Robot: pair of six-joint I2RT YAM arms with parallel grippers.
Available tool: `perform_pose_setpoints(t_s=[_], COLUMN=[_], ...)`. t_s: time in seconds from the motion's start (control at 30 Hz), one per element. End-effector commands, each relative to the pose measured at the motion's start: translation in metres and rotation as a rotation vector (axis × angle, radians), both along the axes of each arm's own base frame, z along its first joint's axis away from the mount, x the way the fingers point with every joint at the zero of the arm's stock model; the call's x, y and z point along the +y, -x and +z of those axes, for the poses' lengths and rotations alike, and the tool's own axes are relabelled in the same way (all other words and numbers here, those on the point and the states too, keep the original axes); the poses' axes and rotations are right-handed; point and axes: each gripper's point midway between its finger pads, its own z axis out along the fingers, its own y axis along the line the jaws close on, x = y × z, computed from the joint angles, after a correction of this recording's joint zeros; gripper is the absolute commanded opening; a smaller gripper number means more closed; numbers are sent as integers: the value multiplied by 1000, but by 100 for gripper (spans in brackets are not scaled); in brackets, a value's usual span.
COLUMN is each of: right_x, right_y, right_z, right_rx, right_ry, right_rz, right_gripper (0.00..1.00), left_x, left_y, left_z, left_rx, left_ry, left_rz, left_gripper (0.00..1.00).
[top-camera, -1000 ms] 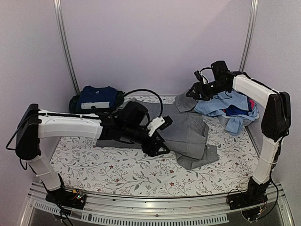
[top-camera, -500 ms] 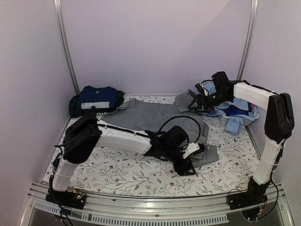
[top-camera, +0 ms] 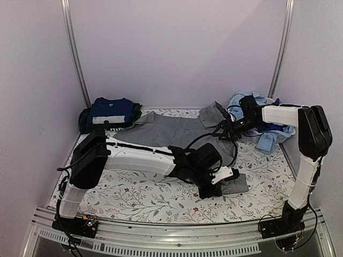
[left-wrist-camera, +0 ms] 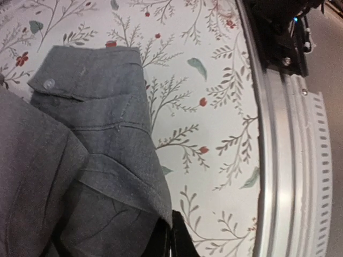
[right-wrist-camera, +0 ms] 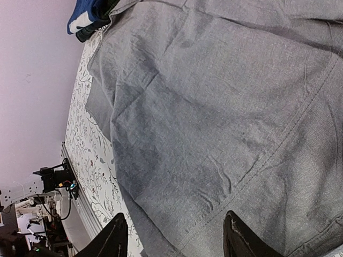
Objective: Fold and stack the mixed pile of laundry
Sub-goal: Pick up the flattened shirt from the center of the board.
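A grey collared shirt (top-camera: pixel 171 131) lies spread across the middle of the floral sheet. My left gripper (top-camera: pixel 214 184) is low at the shirt's front right corner. In the left wrist view its jaws (left-wrist-camera: pixel 172 235) are pressed together on the shirt's folded edge (left-wrist-camera: pixel 134 198), near a buttoned cuff (left-wrist-camera: pixel 49 84). My right gripper (top-camera: pixel 228 126) hovers over the shirt's back right part. Its fingers stand open (right-wrist-camera: pixel 174 217) above the grey cloth (right-wrist-camera: pixel 214 107), holding nothing. A loose heap of light blue and navy garments (top-camera: pixel 268 134) lies at the back right.
A folded stack with a navy T-shirt on top (top-camera: pixel 110 112) sits in the back left corner, also seen in the right wrist view (right-wrist-camera: pixel 88 16). The metal rail (left-wrist-camera: pixel 284 160) runs along the table's near edge, close to my left gripper. Walls enclose three sides.
My left arm swung from the shirt's front middle to its front right corner and closed on the edge. My right gripper came down from the heap to over the grey shirt.
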Motion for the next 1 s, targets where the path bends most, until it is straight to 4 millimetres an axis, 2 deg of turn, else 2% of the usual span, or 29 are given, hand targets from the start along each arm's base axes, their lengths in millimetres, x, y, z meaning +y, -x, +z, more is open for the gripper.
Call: perform_pose_setpoints(t_s=[0.0,0.2,0.3,0.37,0.43,0.53,0.57,0.67,0.73,0.77,0.8,0.87,0.93,0.97], right_x=[1,-3,-11,-13,-10,-6,-5,-7,-9,-8,-10,-16,-23,-26], right_y=[-4,-7,-6,-4,-4,-9,-8,4,22,34,48,71,95,105], right_z=[-30,-65,-93,-100,-87,-31,-4,41,74,83,105,122,132,130], right_rx=[23,62,100,111,85,-30,-80,-136,-181,-193,-258,-329,-374,-373], right_ry=[9,62,134,149,125,71,50,19,-20,-48,-82,-111,-125,-129], right_rz=[9,11,2,5,15,13,12,8,20,32,39,30,21,14], right_gripper=[60,60,58,57,57,59,60,63,67,71,76,85,87,87], left_x=[4,5,1,-1,-2,2,3,3,9,16,24,41,56,65], left_y=[20,23,24,23,18,7,4,-3,-12,-17,-23,-39,-58,-69], left_z=[124,261,309,326,319,293,281,261,252,255,253,256,254,249], left_rx=[-87,-178,-210,-216,-194,-131,-115,-72,17,66,114,166,188,206], left_ry=[156,367,466,510,508,470,457,432,438,462,488,555,604,610], left_rz=[-76,-113,-125,-133,-133,-136,-140,-152,-135,-128,-111,-66,-14,16], left_gripper=[0,0,0,0,0,0,0,0,0,0,0,0,0,0])
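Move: Already pinched in the left fingers is the near right edge of the grey shirt, whose middle lies about 21 cm ahead, 14 cm left and a touch lower; its loose sleeve end rests some 7 cm right and 4 cm ahead. From the open right hand the shirt's middle is roughly 4 cm back, 18 cm left and 11 cm down. The laundry basket stands 5 cm ahead and 23 cm right of that hand, about 6 cm lower. Hoisting the pinched shirt edge about 35 cm nearly straight up, the left hand swings its fingers towards level, then sinks some 16 cm and drifts forward and left towards the shirt's middle, grip kept. The right hand dips towards the cloth, then climbs well above its starting height while drawing back, tilting up and opening wider. ##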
